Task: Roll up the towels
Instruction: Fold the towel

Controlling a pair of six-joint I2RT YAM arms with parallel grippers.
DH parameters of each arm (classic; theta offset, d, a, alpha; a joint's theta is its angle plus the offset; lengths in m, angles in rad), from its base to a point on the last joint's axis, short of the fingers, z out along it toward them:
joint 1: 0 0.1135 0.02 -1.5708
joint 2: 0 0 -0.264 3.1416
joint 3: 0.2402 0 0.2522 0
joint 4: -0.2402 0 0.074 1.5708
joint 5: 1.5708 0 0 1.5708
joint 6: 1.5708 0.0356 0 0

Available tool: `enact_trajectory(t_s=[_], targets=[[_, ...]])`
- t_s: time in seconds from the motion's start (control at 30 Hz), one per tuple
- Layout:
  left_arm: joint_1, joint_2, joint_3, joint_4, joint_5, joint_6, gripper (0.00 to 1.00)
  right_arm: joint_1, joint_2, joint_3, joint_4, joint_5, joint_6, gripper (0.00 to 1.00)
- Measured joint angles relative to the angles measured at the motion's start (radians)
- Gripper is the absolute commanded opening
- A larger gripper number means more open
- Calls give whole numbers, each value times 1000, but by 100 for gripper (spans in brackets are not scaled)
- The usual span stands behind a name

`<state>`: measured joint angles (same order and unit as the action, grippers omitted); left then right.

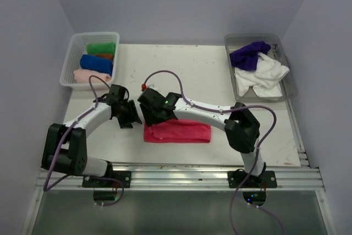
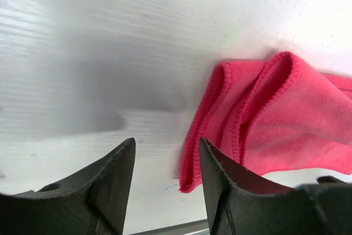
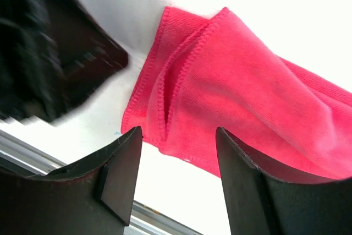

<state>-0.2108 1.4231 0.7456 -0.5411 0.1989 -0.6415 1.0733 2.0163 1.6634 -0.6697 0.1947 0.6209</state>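
Note:
A hot pink towel (image 1: 181,132) lies folded into a long strip on the white table, near the front edge. Its left end (image 2: 275,119) shows stacked, stitched layers (image 3: 231,92). My right gripper (image 1: 149,115) hovers open over that left end, fingertips (image 3: 177,133) apart with nothing between them. My left gripper (image 1: 131,116) is just left of the towel, also open (image 2: 165,144); the towel's corner sits beside its right finger (image 2: 220,174), apart from the pads. It appears as a dark blur (image 3: 49,53) in the right wrist view.
A white lattice basket (image 1: 70,61) at the back left holds rolled green (image 1: 102,48), orange (image 1: 107,56), blue (image 1: 96,63) and pale pink (image 1: 88,75) towels. A grey tray (image 1: 286,89) at the back right holds crumpled purple (image 1: 248,54) and white (image 1: 261,74) towels. A metal rail (image 1: 176,171) runs along the near edge.

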Motion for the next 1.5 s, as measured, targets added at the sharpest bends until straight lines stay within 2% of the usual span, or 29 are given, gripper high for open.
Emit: enact_trajectory(t_s=[0.07,0.1,0.23,0.27,0.37,0.5,0.6,0.8,1.13,1.17,1.2,1.27,1.3,1.33,1.5], targets=[[34,-28,13,-29,-18,11,54,-1,-34,-22,1,23,-3,55],[50,-45,22,-39,-26,17,54,-5,-64,-44,4,33,-5,47],[67,-104,45,-51,-34,29,54,-39,-235,-173,19,58,-2,26],[62,-116,49,-51,-32,33,54,-62,-285,-216,26,56,2,25],[16,-131,66,-49,-40,33,54,-159,-402,-348,62,46,23,25],[-134,-82,120,-48,-57,29,57,-254,-443,-465,69,50,47,26],[-188,-42,128,-45,-55,24,58,-247,-443,-507,66,47,56,26],[-246,12,128,-51,-81,3,46,-236,-443,-513,72,45,62,26],[-314,67,128,-51,-106,-20,44,-236,-443,-513,74,45,68,26],[-315,72,128,-51,-109,-21,40,-236,-443,-513,74,45,67,26],[-315,75,128,-51,-112,-23,28,-236,-443,-513,74,46,68,26],[-316,75,128,-50,-117,-31,16,-236,-443,-514,74,46,68,26],[-317,76,128,-50,-118,-32,3,-236,-443,-514,74,46,68,26],[-317,77,128,-50,-119,-34,0,-236,-443,-514,74,46,68,25],[-322,87,128,-50,-122,-29,0,-236,-447,-515,74,49,68,25]])
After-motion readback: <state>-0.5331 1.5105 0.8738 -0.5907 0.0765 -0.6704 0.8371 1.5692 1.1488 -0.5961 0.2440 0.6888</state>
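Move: The towel's folded-over flap has its left end about 7 cm to the left hand's right, 2 cm back and slightly lower; the whole towel's middle is some 17 cm right and 3 cm back. The white basket's middle is about 25 cm ahead and 17 cm to this hand's left. From the right hand, hanging above that same end, the towel's middle is about 12 cm right, 3 cm back and a few centimetres down. Up about 5 cm first, with a short swing left, then rightward and down, the left hand arcs over the towel's left end, turning some 15 degrees clockwise, and shuts its open fingers at the near part of the flap's hem. The right hand clears out, lifting and sweeping about 16 cm right before sinking to hover over the towel with its fingers half closed up. ##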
